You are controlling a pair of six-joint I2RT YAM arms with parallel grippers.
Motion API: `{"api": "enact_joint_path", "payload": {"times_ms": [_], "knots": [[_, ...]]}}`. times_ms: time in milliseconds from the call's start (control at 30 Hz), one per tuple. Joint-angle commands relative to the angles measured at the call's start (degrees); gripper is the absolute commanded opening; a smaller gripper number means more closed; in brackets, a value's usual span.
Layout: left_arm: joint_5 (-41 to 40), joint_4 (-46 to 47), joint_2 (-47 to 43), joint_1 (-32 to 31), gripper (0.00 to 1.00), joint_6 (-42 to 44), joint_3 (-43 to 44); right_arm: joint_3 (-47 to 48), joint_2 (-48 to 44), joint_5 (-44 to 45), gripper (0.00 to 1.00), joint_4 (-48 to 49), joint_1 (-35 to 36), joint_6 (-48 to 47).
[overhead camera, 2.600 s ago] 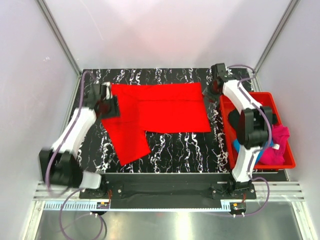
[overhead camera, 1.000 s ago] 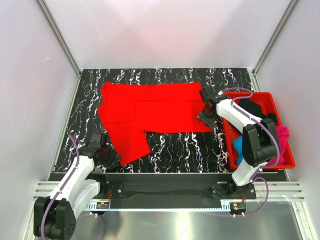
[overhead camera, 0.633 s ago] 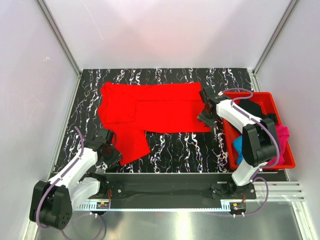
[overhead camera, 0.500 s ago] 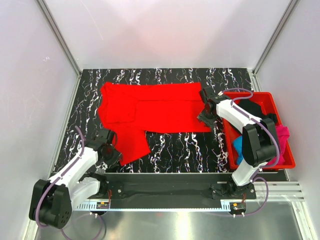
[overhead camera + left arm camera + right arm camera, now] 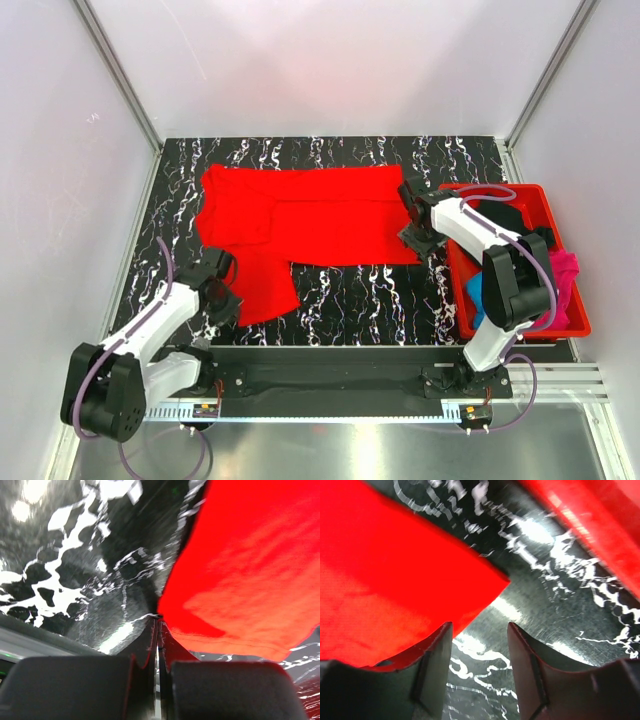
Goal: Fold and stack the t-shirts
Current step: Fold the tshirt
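A bright red t-shirt [image 5: 320, 225] lies spread flat on the black marbled table [image 5: 360, 295], one flap reaching toward the near left. My left gripper [image 5: 226, 295] sits at that flap's near-left corner. In the left wrist view its jaws [image 5: 158, 617] are shut, and the corner of the red cloth [image 5: 240, 570] runs into the tips. My right gripper [image 5: 413, 238] is at the shirt's near-right corner. Its fingers [image 5: 477, 630] stand open just above the table, and the red corner [image 5: 385, 570] lies ahead, by the left finger. Black [image 5: 508, 214], blue [image 5: 478, 290] and magenta [image 5: 562, 290] t-shirts lie bunched in the bin.
A rigid red plastic bin [image 5: 520, 331] stands at the table's right edge, close behind my right arm; its wall shows in the right wrist view [image 5: 600, 525]. White walls and metal posts enclose the table on three sides.
My left arm barely moved at the shirt's flap corner and its jaws closed there. My right gripper opened wider at the near-right corner. The flap's near edge has shifted a little away from the table's near edge.
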Motion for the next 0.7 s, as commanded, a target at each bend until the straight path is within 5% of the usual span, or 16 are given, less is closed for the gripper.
{"api": "enact_joint_path", "payload": {"times_ms": [0,667], "knots": [[-4.0,0.6,-2.6,-0.2,0.00,3.5,4.3,0.4,-0.1,7.2,0.56,-2.5,0.2,5.8],[-3.9,0.4,-10.5,-0.2,0.00,6.1,5.8,-4.6,5.9,7.0,0.49,5.1,-3.0,8.2]]}}
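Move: The near sleeve's cuff corner is already pinched in the left hand; the t-shirt's body has its middle about 24 cm ahead and 14 cm right of that hand, the armpit some 13 ahead and 11 right, the cuff's other corner 3 ahead and 12 right. The hem's near corner lies about 5 cm below the right hand, 3 to its right and 1 ahead; from that hand the red bin's middle is roughly 17 cm right and 2 back. The pinched cuff corner is lifted about 4 cm and drawn some 2.5 cm forward towards the t-shirt's body, the left fingers staying shut as their tips swing roughly 10 degrees forward. Meanwhile the hem's near corner is approached by the right hand, which sinks about 4.5 cm and shifts 3 cm right towards the bin, turning slightly clockwise, its fingers staying about half open. ##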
